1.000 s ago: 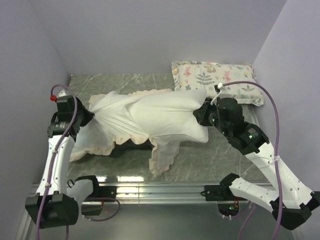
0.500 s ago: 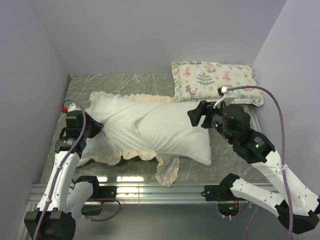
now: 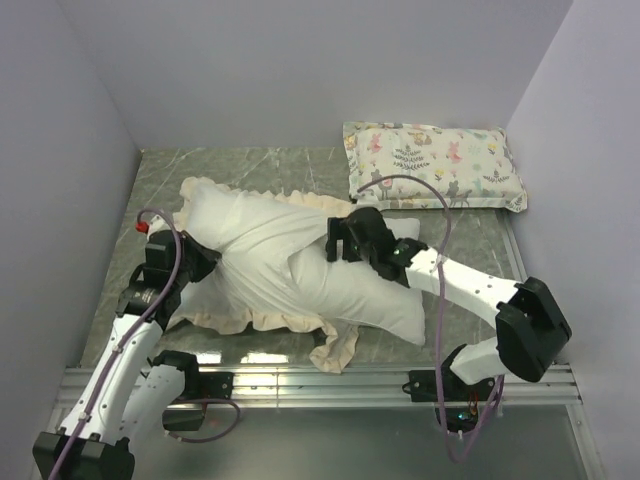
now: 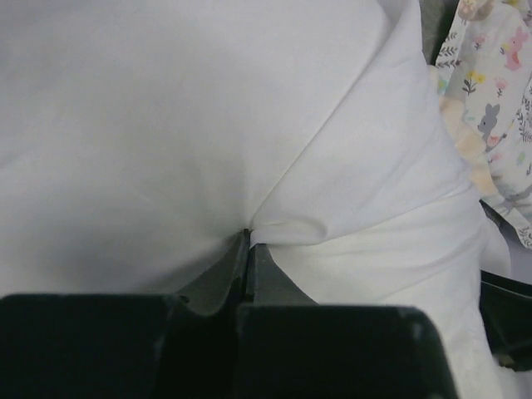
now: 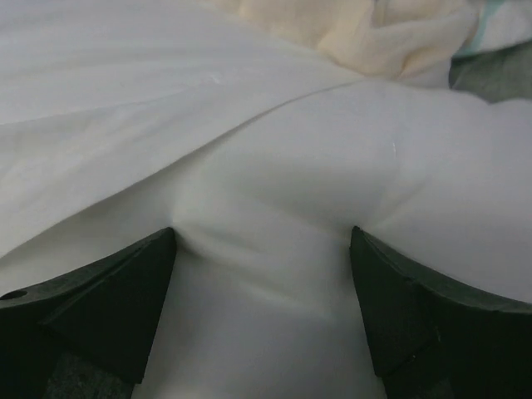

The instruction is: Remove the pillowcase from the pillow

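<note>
The pillow [image 3: 395, 308] lies across the table, its plain white right end showing. The pillowcase [image 3: 250, 235], cream-white face out with ruffled edging [image 3: 335, 345], covers its left and middle parts. My left gripper [image 3: 203, 262] is at the left end, shut on a pinch of pillowcase fabric; in the left wrist view the jaws meet on a white fold [image 4: 248, 231]. My right gripper [image 3: 336, 240] is over the middle of the bundle, open. In the right wrist view its gripper [image 5: 262, 241] presses into white fabric with both fingers [image 5: 125, 291] spread wide, and the ruffle [image 5: 374, 33] lies beyond.
A small animal-print pillow [image 3: 432, 162] lies at the back right, and its edge shows in the left wrist view [image 4: 499, 100]. Grey walls close the left, back and right. The metal rail [image 3: 300, 378] runs along the near edge.
My right gripper has left the pillow's right end and moved left to the middle of the bundle. My left gripper has moved nearer and lower, and the bundle has settled onto the table.
</note>
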`<state>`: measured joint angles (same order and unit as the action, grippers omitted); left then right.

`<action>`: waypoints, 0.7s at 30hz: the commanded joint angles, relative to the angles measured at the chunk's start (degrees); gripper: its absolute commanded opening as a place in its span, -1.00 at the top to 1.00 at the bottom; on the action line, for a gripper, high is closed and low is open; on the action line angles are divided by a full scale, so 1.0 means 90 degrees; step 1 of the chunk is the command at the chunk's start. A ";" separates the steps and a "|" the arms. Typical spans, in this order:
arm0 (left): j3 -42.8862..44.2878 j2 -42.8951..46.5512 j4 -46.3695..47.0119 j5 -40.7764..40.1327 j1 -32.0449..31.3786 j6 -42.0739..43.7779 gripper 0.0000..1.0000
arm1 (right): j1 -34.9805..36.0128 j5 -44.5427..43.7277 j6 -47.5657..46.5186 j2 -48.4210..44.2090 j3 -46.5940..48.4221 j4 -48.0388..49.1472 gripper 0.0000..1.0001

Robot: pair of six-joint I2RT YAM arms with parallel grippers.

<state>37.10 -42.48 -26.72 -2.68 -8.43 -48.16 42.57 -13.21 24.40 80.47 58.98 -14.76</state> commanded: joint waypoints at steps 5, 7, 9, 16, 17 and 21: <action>0.1323 -0.0201 -0.0371 -0.0249 -0.0128 0.0282 0.72 | 0.0387 0.0093 0.0823 -0.0132 -0.2449 0.2350 0.01; 0.1609 -0.0435 -0.0245 -0.0201 -0.0138 0.0448 0.27 | 0.0504 -0.0045 0.0843 -0.0239 -0.2724 0.2587 0.17; 0.1931 -0.0756 -0.0079 -0.0093 -0.0167 0.0682 0.00 | 0.0544 -0.0201 0.0873 -0.0308 -0.2793 0.2744 0.52; 0.3649 -0.3148 -0.0116 0.0317 -0.0538 0.1952 -0.45 | 0.0973 -0.0826 0.0902 -0.0640 -0.2882 0.2910 1.00; 0.4038 -0.3432 -0.0301 0.0085 -0.0596 0.2059 -0.46 | 0.1022 -0.0875 0.0902 -0.0650 -0.2862 0.2862 1.00; 0.4539 -0.4681 -0.0683 0.0032 -0.0665 0.2363 -0.65 | 0.1081 -0.1042 0.0843 -0.0669 -0.2696 0.2656 1.00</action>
<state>74.91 -80.38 -28.60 -2.26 -14.04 -31.88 50.50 -23.38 31.48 73.08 36.01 18.57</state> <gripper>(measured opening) 0.797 0.045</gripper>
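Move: Right hand: open; the pillow's white cloth it will pinch lies about 3 cm below and 1 cm back of its fingers. The pillowcase's opening edge is about 4 cm left and 1 cm ahead, the floral cushion 18 cm ahead, 23 cm right. Left hand: still shut on the pillowcase; its next place, the pillowcase's far side, is about 14 cm ahead, 7 cm right and slightly lower, with its far-left corner 14 cm ahead, 4 cm left. The right fingers dip about 3.5 cm onto the pillow beside the opening edge and close, pinching a bunch of white cloth, then ease up, back and left a little while the wrist tips up. The left fingers let go of the pillowcase and open wide; that hand lifts about 10 cm, swings forward 13 cm and somewhat right towards the pillowcase's far side, sinking at the end, with the wrist turning some 15 degrees clockwise. ##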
